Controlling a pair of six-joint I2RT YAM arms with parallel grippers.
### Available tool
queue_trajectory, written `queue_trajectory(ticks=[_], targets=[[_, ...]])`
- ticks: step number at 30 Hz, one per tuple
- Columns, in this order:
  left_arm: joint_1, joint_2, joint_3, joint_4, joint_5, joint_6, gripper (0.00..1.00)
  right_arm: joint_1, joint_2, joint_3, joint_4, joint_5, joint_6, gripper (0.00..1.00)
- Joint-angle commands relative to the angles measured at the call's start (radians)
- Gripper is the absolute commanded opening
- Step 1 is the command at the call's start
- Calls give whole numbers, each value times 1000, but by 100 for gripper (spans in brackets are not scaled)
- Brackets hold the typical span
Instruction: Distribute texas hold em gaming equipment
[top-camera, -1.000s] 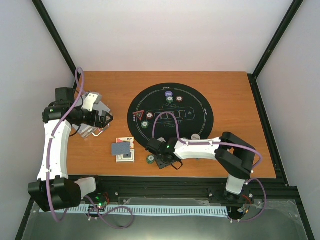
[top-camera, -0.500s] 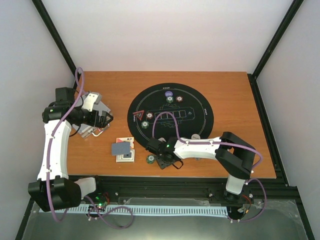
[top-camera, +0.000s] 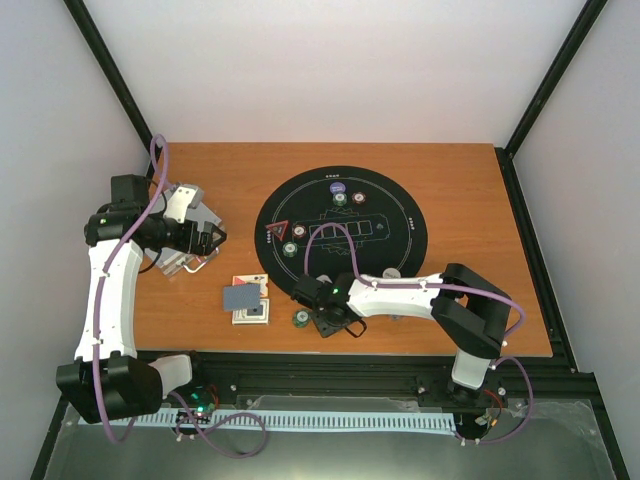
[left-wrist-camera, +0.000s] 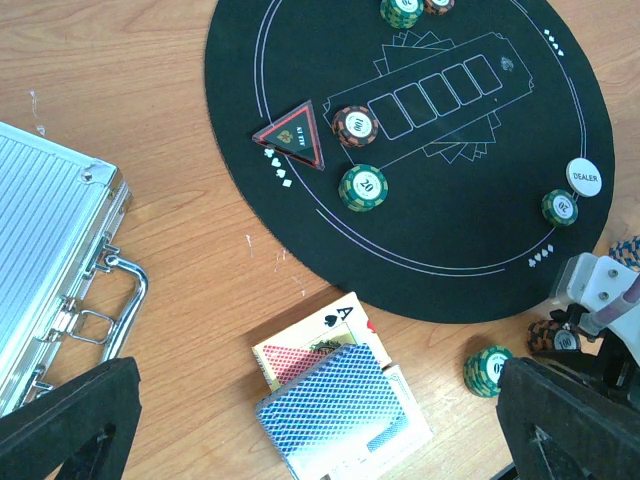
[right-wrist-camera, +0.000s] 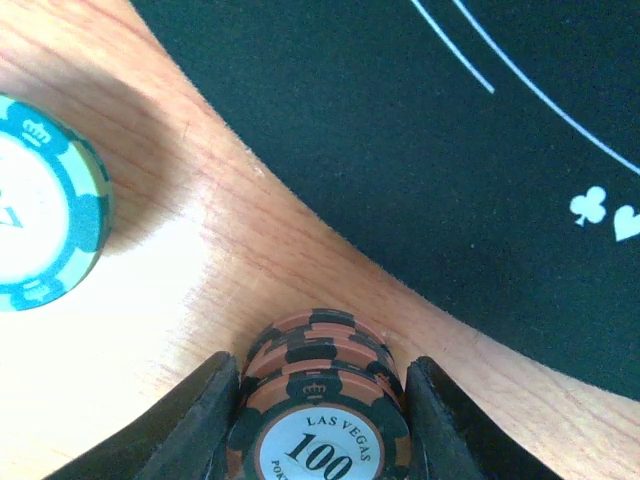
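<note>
A stack of brown chips marked 100 (right-wrist-camera: 320, 400) stands on the wood just off the black mat (right-wrist-camera: 450, 150). My right gripper (right-wrist-camera: 325, 420) has a finger pressed against each side of it, low over the table near the front edge (top-camera: 330, 322). A green chip stack (top-camera: 299, 319) sits just left of it. Playing cards (left-wrist-camera: 340, 410) lie in a loose pile, blue-patterned backs up with an ace of spades showing. On the mat lie several more chips (left-wrist-camera: 362, 187) and the white dealer button (left-wrist-camera: 585, 177). My left gripper (top-camera: 212, 238) hangs open and empty beside the case.
The silver aluminium case (top-camera: 185, 235) lies at the table's left, under my left arm. A red-edged triangular marker (left-wrist-camera: 292, 138) rests on the mat's left side. The mat (top-camera: 400, 215) fills the table's centre.
The right gripper's jaws have narrowed onto the brown chip stack. The left arm, cards and other chips have not moved.
</note>
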Motion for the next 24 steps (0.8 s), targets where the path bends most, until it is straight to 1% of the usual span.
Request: queue_trajectory(ticks=[1, 10, 14, 17, 24], targets=[[8, -15, 2, -15, 7, 8, 100, -7, -30, 32, -18, 23, -2, 37], [7, -14, 5, -17, 15, 6, 100, -8, -57, 66, -68, 41, -18, 37], [7, -11, 7, -18, 11, 6, 100, -37, -90, 100, -103, 61, -36, 38], [7, -10, 6, -17, 7, 8, 100, -97, -117, 120, -123, 75, -69, 38], [7, -13, 8, -17, 2, 8, 100, -343, -107, 145, -112, 84, -194, 38]])
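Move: The right hand, down at table height, already pinches brown 100 chips; the green chips on the mat lie about 9 cm ahead and 9 cm to its right. Beyond them the dealer button lies some 10 cm ahead and 13 cm right of the hand; another green stack stands 6 cm to the hand's left, 1 cm ahead. From the left hand the mat's green chips are about 31 cm right, 3 cm back and 23 cm below. The right hand lifts the pinched chips about 6 cm, then sweeps forward some 8 cm towards the mat's green chips. ##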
